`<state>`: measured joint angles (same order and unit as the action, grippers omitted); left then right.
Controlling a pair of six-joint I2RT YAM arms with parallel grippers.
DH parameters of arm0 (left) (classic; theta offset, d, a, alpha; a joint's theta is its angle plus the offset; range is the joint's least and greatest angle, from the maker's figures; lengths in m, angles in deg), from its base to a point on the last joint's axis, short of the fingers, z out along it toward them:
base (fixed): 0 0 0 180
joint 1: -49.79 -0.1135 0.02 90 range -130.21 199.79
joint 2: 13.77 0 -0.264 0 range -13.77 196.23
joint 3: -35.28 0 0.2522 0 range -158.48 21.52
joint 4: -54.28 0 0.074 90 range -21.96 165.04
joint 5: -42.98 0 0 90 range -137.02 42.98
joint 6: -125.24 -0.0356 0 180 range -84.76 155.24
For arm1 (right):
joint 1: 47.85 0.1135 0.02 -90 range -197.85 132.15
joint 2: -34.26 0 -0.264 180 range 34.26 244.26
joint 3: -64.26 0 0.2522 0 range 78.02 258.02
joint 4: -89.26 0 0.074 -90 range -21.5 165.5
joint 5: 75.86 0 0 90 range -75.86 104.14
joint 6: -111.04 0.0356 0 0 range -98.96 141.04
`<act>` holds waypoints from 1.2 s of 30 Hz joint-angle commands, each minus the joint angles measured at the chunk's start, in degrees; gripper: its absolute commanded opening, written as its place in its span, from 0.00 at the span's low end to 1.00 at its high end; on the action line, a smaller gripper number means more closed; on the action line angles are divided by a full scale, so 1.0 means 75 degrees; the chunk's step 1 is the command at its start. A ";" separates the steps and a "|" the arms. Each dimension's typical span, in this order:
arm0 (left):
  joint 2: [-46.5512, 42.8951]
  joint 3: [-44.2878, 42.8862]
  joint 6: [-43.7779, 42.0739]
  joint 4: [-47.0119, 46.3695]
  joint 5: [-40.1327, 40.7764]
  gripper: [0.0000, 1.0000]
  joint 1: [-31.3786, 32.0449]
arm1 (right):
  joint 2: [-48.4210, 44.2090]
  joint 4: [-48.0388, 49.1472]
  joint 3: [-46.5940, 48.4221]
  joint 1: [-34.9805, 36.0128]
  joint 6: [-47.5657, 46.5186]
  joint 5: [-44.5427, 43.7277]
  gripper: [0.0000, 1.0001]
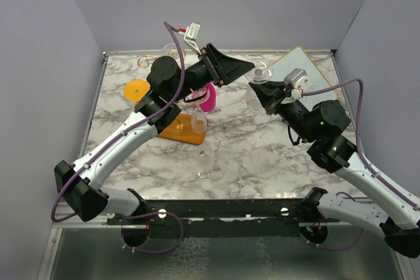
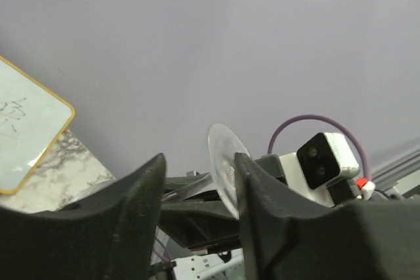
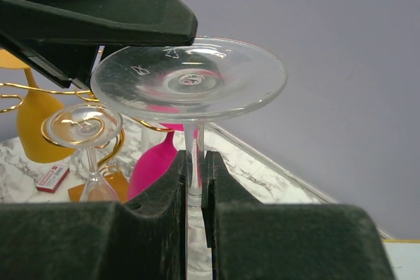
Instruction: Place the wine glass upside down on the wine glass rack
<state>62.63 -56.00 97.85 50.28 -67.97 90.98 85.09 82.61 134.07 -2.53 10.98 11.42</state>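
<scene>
My right gripper (image 1: 261,91) is shut on the stem of a clear wine glass (image 1: 260,73), held upside down with its foot up. In the right wrist view the stem (image 3: 195,152) sits between the closed pads and the round foot (image 3: 189,80) spreads above them. My left gripper (image 1: 244,67) is open at the foot, with its jaws on either side of it. In the left wrist view the foot (image 2: 224,167) stands against the right finger (image 2: 275,214). The gold wire wine glass rack (image 1: 191,100) stands on its wooden base (image 1: 178,130) to the left and holds another clear glass (image 3: 82,124).
A pink glass (image 1: 209,100) and an orange glass (image 1: 136,90) hang upside down on the rack. A gold-edged white board (image 1: 303,69) lies at the back right. A small red-and-white box (image 3: 51,176) lies by the base. A faint clear glass (image 1: 205,155) lies mid-table. Grey walls enclose the table.
</scene>
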 commanded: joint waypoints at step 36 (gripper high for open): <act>0.0918 -0.1968 0.1384 -0.0331 -0.1058 0.00 -0.0894 | -0.0445 -0.0104 -0.0183 -0.0010 0.0580 0.0219 0.53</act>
<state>68.30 -66.60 107.49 52.53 -75.27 85.10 83.47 82.78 132.91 -2.68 14.28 13.45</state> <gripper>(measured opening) 0.022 0.524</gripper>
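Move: The upturned clear wine glass already hangs by its stem in the right fingers, its foot about 4 cm straight above that hand. From the left hand, open around the rim, the foot's middle lies roughly 3 cm to the right, level and neither ahead nor back. The rack's hub is some 22 cm left, 3 cm ahead and 10 cm below the left hand; the hanging pink glass about 13 cm left, 6 cm ahead, 18 cm below. Left fingers pinch the foot's rim, right fingers then open off the stem, left lifts about 4 cm up and forward. ##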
